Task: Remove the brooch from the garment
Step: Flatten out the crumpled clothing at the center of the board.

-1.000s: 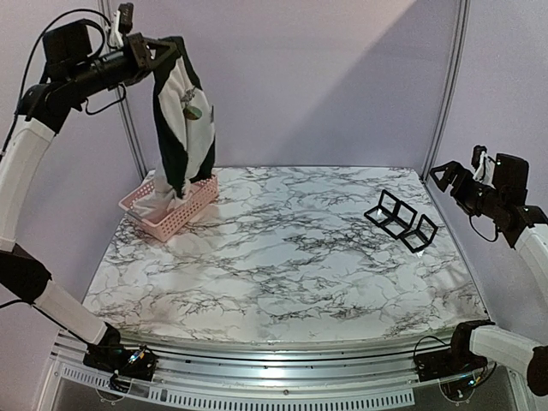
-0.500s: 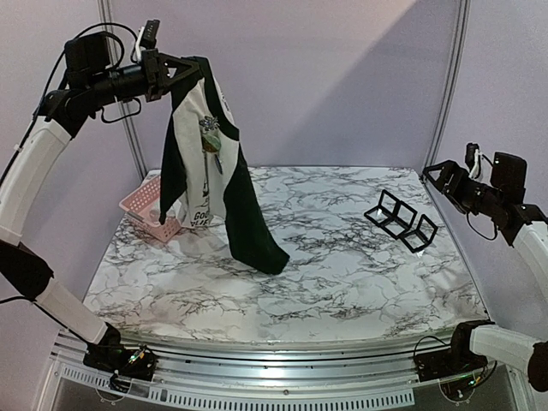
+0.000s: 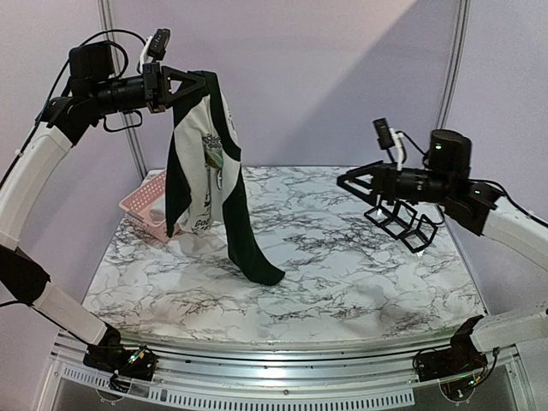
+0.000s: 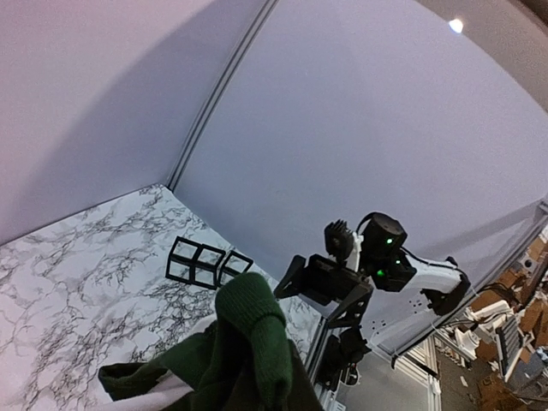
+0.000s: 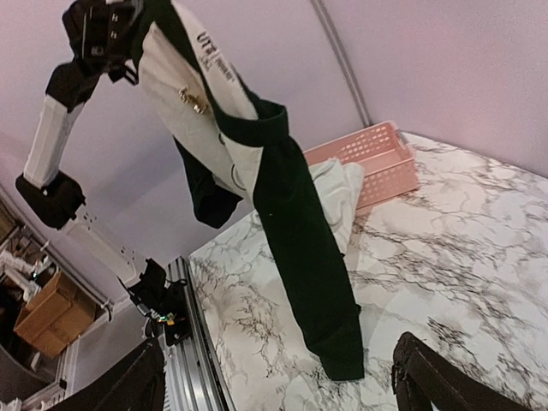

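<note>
The garment (image 3: 199, 175), a white T-shirt with dark green sleeves, hangs high over the table's left side. My left gripper (image 3: 195, 84) is shut on its bunched top. One green sleeve (image 5: 312, 274) trails down until its end rests on the marble. The brooch (image 5: 195, 103), small and golden, is pinned on the white chest; from above the brooch (image 3: 213, 151) is a small dark-grey spot. In the left wrist view green cloth (image 4: 255, 334) hides the fingers. My right gripper (image 3: 349, 187) stands open in mid-air right of the shirt, pointing at it, with nothing between its fingers (image 5: 432, 381).
A pink basket (image 3: 144, 205) with white cloth in it stands at the back left, behind the shirt; the right wrist view shows the basket (image 5: 368, 158) too. Black wire cube frames (image 3: 402, 221) lie at the back right, under the right arm. A metal rail (image 3: 274, 377) lines the near edge.
The left arm has swung the garment out of the basket and rightward, so a sleeve now touches the table. The right arm has come in from the right edge toward the shirt.
</note>
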Motion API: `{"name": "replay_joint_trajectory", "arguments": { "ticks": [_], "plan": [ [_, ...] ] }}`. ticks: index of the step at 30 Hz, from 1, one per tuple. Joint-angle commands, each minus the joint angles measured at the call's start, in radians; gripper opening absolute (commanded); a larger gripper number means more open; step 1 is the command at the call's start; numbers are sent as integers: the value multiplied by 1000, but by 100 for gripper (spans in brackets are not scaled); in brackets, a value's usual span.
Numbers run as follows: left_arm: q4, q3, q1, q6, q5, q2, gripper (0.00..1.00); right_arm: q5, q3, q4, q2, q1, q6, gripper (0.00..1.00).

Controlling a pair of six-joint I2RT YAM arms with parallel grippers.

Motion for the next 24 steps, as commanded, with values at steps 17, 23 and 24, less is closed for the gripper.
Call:
{"name": "replay_joint_trajectory", "arguments": {
  "ticks": [17, 23, 24],
  "plan": [
    [-42, -8, -11, 67, -15, -114, 0, 101, 356, 243, 723, 331, -111, 79],
    [-76, -7, -11, 88, -33, -124, 0, 165, 479, 250, 851, 348, -118, 61],
    [-83, -6, -10, 94, -37, -126, 0, 161, 483, 266, 860, 347, -112, 55]
  ]
}}
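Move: The garment already hangs from my left hand. The part of its long green sleeve I'm reaching for is roughly 24 cm to my right hand's left, 3 cm farther out and 13 cm lower. From that same hand the pink basket stands about 53 cm left, 32 cm ahead, and the black frame some 27 cm right, 24 cm ahead, both about 35 cm down. From my left hand, that part of the sleeve is about 28 cm below, 8 cm right and 3 cm back. I sweep my right hand about 22 cm left and some 12 cm down to the hanging green sleeve, edging forward late, while the wrist turns roughly 15 degrees counter-clockwise and the fingers dip and start closing around the cloth, still well open. My left hand keeps its pinch on the garment and eases back a few centimetres, tipping up slightly. ##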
